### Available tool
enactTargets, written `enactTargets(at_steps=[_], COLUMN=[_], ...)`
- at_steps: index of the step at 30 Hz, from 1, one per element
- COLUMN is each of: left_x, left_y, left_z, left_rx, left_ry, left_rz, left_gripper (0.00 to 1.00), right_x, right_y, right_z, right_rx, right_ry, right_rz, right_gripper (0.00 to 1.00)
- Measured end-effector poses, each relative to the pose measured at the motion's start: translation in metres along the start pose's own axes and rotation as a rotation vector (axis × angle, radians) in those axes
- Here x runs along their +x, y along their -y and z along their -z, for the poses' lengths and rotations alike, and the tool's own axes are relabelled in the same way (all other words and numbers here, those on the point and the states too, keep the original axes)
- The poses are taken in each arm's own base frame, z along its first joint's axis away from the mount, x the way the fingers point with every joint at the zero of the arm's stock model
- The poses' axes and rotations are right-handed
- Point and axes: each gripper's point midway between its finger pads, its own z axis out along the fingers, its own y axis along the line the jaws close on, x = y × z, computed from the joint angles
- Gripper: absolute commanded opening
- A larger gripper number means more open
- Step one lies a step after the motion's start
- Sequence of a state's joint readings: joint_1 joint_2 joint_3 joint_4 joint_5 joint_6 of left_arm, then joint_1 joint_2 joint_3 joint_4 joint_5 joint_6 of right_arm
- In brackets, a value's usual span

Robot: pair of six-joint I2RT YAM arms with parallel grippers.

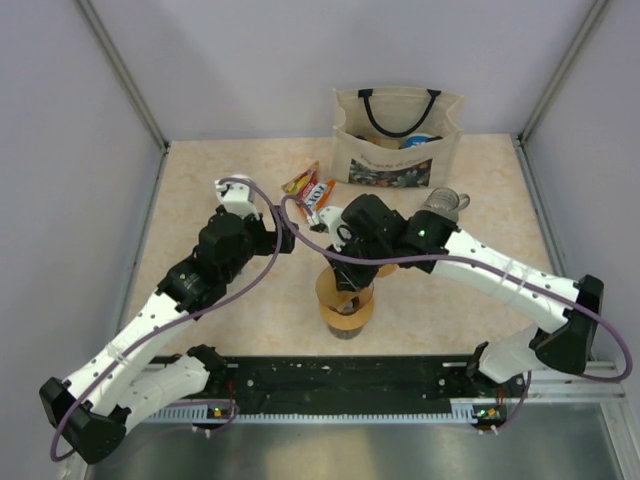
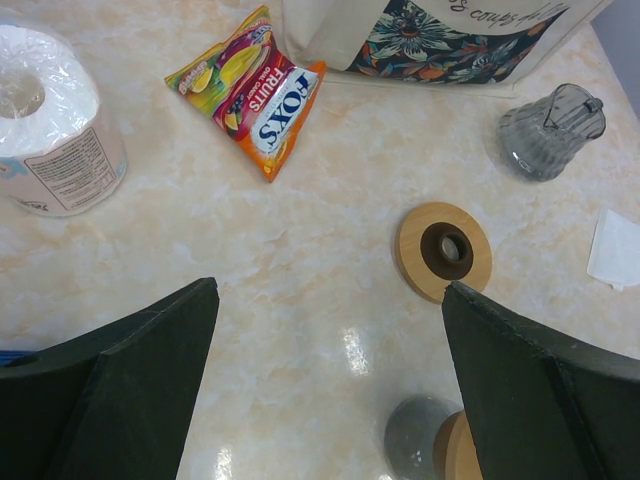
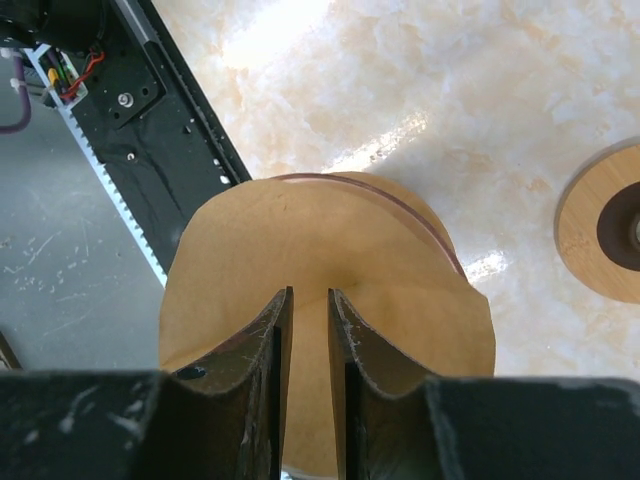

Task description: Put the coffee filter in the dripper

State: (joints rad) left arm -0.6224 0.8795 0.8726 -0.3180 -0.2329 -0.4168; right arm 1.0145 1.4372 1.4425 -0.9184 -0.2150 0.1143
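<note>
The brown paper coffee filter (image 3: 330, 235) is spread as a cone over the dripper (image 3: 436, 238), of which only a dark curved rim edge shows behind the paper. My right gripper (image 3: 310, 295) points down onto the filter, its jaws nearly together with a strip of the paper in the narrow gap. From above, the filter (image 1: 333, 288) stands on the dripper (image 1: 346, 322) near the table's front middle, under the right gripper (image 1: 350, 280). My left gripper (image 2: 330, 380) hangs wide open over bare table, left of the dripper (image 2: 430, 450), holding nothing.
A wooden disc with a dark hole (image 2: 443, 250) lies behind the dripper. A ribbed glass jug (image 2: 550, 130), a white tissue (image 2: 615, 250), a Fox's candy bag (image 2: 255, 90), a paper roll (image 2: 50, 120) and a cloth tote bag (image 1: 397, 135) stand farther back.
</note>
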Motion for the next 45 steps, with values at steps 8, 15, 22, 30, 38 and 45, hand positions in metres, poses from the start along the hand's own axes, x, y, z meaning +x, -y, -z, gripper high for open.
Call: enactTargets(at_steps=[8,15,22,30,38,45], left_x=[0.000,0.001,0.002,0.002,0.002,0.001], left_y=[0.000,0.001,0.001,0.001,0.001,0.000], left_z=[0.000,0.000,-0.001,-0.001,-0.001,-0.001], left_rx=[0.001,0.006,0.005,0.004,0.005,-0.003], left_ry=[0.000,-0.004,-0.008,-0.008,-0.007,-0.005], left_rz=[0.000,0.000,-0.002,-0.001,-0.001,0.003], left_gripper=[0.99,0.99,0.99,0.99,0.99,0.99], right_x=[-0.002,0.011,0.017,0.015,-0.025,-0.059], right_y=[-0.007,-0.014,-0.014,-0.012,0.027,0.090], right_z=[0.032,0.034,0.026,0.027,0.064,0.114], right_rx=[-0.006,-0.049,-0.061,-0.050,0.233,0.550], right_ry=[0.086,0.065,0.030,0.037,0.233,0.489], right_rz=[0.009,0.005,0.008,0.011,-0.055,-0.235], right_gripper=[0.19,0.19,0.18,0.18,0.24,0.59])
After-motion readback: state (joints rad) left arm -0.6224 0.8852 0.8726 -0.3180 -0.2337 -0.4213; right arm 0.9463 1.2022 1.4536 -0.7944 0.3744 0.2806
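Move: The coffee filter, already standing in the dripper, is right at the right hand's fingertips: its middle about 2 cm to the left, level fore and aft, and 4 cm lower. The dripper's middle is roughly 1 cm left and 6 cm down, neither ahead nor back. The spare wooden ring lies about 15 cm ahead, 6 cm right and 20 cm down. From the left hand the filter is some 9 cm back, 12 cm right and 8 cm below. The filter is left behind in the dripper as the right hand, its fingers nearly shut at the paper, eases up about 3 cm while shifting back and right, sinks slightly and pauses. The hand then swings quickly away, some 11 cm forward, 9 cm up and 6 cm right, turning clockwise about 35 degrees, tipping its fingers upward and opening them to about half. ##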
